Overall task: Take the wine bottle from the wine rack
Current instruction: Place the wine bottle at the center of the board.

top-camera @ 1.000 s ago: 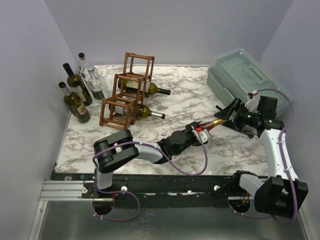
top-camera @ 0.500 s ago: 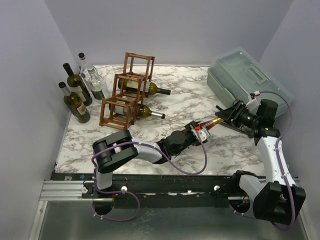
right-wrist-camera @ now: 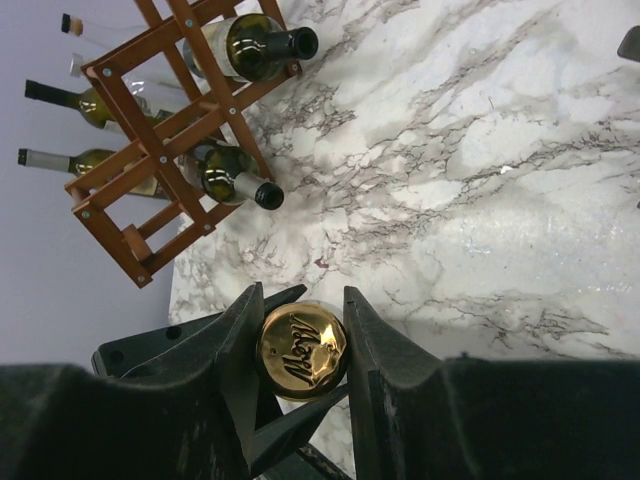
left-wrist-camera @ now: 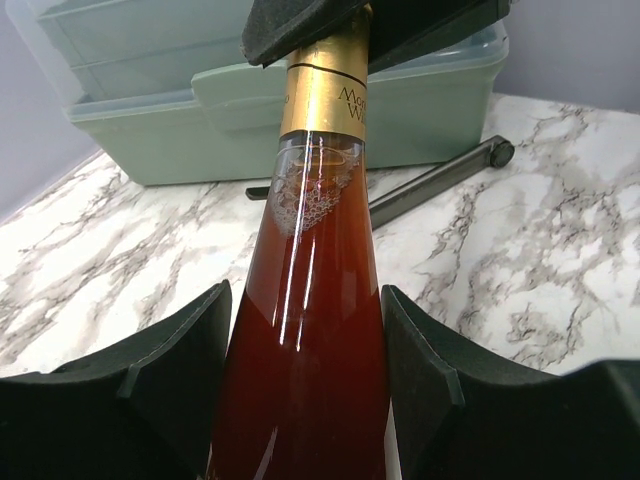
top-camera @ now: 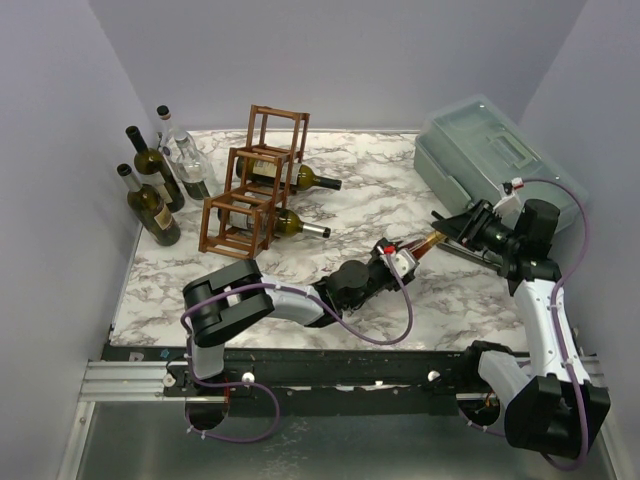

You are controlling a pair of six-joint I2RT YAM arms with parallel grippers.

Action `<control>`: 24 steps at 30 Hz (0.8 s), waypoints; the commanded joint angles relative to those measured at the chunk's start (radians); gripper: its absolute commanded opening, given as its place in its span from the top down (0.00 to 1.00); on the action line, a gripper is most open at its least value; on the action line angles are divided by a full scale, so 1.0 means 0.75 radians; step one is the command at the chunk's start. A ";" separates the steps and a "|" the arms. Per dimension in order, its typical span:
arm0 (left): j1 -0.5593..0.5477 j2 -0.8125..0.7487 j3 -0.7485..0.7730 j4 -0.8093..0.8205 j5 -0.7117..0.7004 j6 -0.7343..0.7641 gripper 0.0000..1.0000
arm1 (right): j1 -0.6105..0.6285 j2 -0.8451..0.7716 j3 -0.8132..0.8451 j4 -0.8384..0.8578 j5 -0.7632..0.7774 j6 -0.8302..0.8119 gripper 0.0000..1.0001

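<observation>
A wine bottle (top-camera: 424,244) of amber-red wine with a gold foil neck (left-wrist-camera: 324,95) hangs tilted over the table's middle right, held at both ends. My left gripper (top-camera: 392,263) is shut on its wide body (left-wrist-camera: 305,330), a black pad pressed against each side. My right gripper (top-camera: 450,233) is shut on the gold cap (right-wrist-camera: 302,352), which sits tight between its two fingers. The reddish-brown wine rack (top-camera: 250,190) stands at the back left, well away from both grippers. Two green bottles lie in it, one above (top-camera: 308,180) and one below (top-camera: 292,224).
Four bottles (top-camera: 152,205) stand upright at the left edge beside the rack. A grey-green plastic toolbox (top-camera: 490,155) sits at the back right, just behind my right gripper. A black bar (left-wrist-camera: 440,178) lies on the marble in front of it.
My right gripper came in from the right and shut on the bottle's gold cap. The left gripper kept its hold, and the bottle shifted slightly up and left.
</observation>
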 commanded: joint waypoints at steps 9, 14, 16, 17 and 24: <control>0.045 -0.173 0.006 -0.058 0.220 -0.345 0.09 | 0.004 0.133 0.217 0.275 0.070 -0.149 1.00; 0.071 -0.230 -0.023 -0.113 0.230 -0.415 0.02 | 0.040 0.179 0.282 0.315 0.103 -0.219 1.00; 0.086 -0.279 -0.029 -0.176 0.239 -0.448 0.01 | 0.063 0.204 0.312 0.319 0.119 -0.256 1.00; 0.094 -0.311 -0.025 -0.220 0.238 -0.466 0.01 | 0.079 0.220 0.327 0.325 0.130 -0.280 1.00; 0.210 -0.532 0.081 -0.782 0.399 -0.635 0.01 | 0.163 0.341 0.458 0.351 0.188 -0.468 1.00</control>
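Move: Both hands already hold the leaning wine bottle, the right at its neck, the left lower on its body. The board's centre lies about 10 cm ahead and 24 cm left of the right hand, roughly 21 cm below; for the left it is some 14 cm ahead, 13 cm left, 17 cm down. Also from the left hand, the wine rack is about 20 cm ahead and 36 cm left. The metal bar lies some 8 cm ahead and 9 cm right of the right hand, on the board. The left fingers let go of the bottle's body, spreading from partly open to fully wide while the hand climbs nearly 7 cm, then drifts left and turns about 20 degrees. The right keeps its pinch on the gold neck and carries the bottle forward about 7 cm and steadily up, its wrist tipping upward. ##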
